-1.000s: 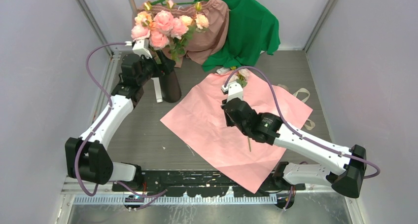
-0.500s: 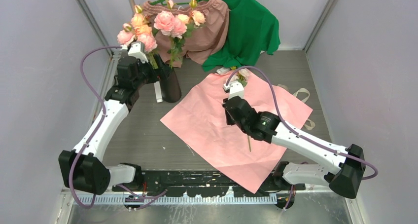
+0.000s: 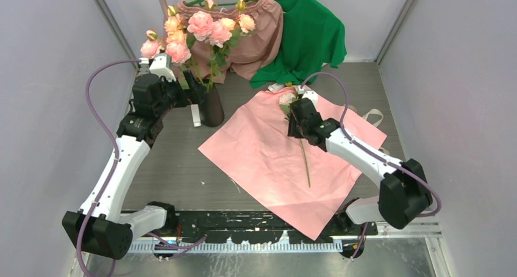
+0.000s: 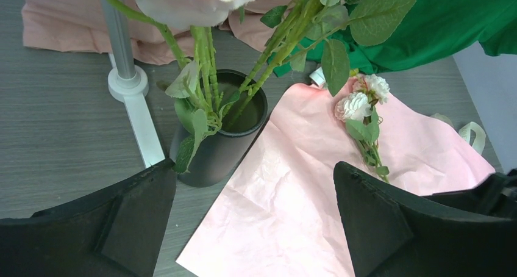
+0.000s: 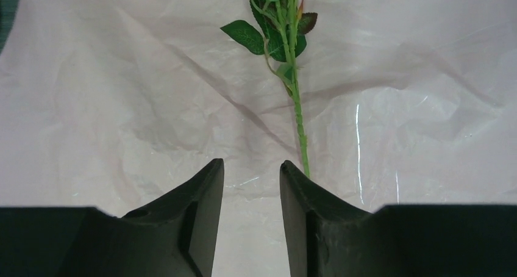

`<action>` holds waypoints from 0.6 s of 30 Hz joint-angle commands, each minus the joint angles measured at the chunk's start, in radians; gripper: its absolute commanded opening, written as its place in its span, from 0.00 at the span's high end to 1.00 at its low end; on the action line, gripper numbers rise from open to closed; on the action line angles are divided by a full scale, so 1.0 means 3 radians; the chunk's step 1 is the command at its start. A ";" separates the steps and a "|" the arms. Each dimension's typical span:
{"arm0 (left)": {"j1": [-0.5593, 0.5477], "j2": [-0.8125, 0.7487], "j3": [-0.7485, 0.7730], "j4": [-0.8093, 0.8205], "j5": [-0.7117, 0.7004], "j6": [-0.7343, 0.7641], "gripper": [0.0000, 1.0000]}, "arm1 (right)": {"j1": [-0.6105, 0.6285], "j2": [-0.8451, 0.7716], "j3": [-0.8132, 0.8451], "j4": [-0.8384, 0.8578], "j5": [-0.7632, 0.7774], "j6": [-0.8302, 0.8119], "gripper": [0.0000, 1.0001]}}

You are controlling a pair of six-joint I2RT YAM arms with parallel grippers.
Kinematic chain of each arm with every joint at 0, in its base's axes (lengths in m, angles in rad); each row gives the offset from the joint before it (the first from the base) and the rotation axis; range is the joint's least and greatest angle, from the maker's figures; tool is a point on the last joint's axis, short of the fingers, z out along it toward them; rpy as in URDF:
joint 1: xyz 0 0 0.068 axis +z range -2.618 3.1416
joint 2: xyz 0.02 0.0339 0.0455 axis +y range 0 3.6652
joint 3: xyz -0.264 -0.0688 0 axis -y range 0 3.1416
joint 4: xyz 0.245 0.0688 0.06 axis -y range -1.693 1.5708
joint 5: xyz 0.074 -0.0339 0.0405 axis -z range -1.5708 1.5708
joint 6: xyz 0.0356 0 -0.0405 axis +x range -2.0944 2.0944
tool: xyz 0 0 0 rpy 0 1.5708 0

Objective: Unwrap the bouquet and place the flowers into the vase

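The black vase [image 3: 212, 109] stands at the back left with several pink flowers [image 3: 204, 27] in it; their green stems [image 4: 204, 63] enter its mouth. My left gripper [image 3: 190, 86] hangs beside the stems, open wide, with nothing between its fingers [image 4: 253, 166]. The bouquet is unwrapped: its salmon paper [image 3: 262, 149] lies flat, and one pale rose [image 3: 286, 98] with a long stem [image 5: 295, 106] rests on it. Low over that stem, my right gripper [image 3: 295, 109] is partly open and empty [image 5: 251, 162]. The stem runs behind its right finger.
Pink shorts on a green hanger [image 3: 256, 39] and a green shirt [image 3: 311, 36] hang at the back. A grey pole with a white base [image 4: 125, 75] stands just left of the vase. A cream ribbon [image 3: 373, 115] lies right of the paper.
My left gripper opened wide and drew back left, leaving the flowers in the vase. My right gripper moved down toward the stem and its jaws parted.
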 commanded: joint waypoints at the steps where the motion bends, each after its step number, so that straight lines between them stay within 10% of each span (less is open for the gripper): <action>1: 0.0006 -0.0098 0.0125 -0.0010 0.0015 -0.0039 0.00 | -0.0117 0.0287 0.0068 0.0206 -0.0129 0.0101 0.55; 18: -0.0001 -0.0165 0.0197 -0.0512 0.0595 -0.0379 0.02 | -0.0531 0.1178 0.0138 0.0448 -0.0334 0.0087 0.56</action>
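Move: The right hand hovers above the last flower's stem, whose part to be gripped is about 5 cm ahead, 4 cm to its right and 14 cm below. That flower's white blooms lie some 17 cm ahead and 1 cm right, about 12 cm below the hand. The vase stands around 11 cm ahead and 24 cm to the left. From the left hand, the flower stem is roughly level, 32 cm right and 30 cm below. The right hand sinks about 10 cm and edges forward-right, bringing its half-open fingers over the last flower's stem. ##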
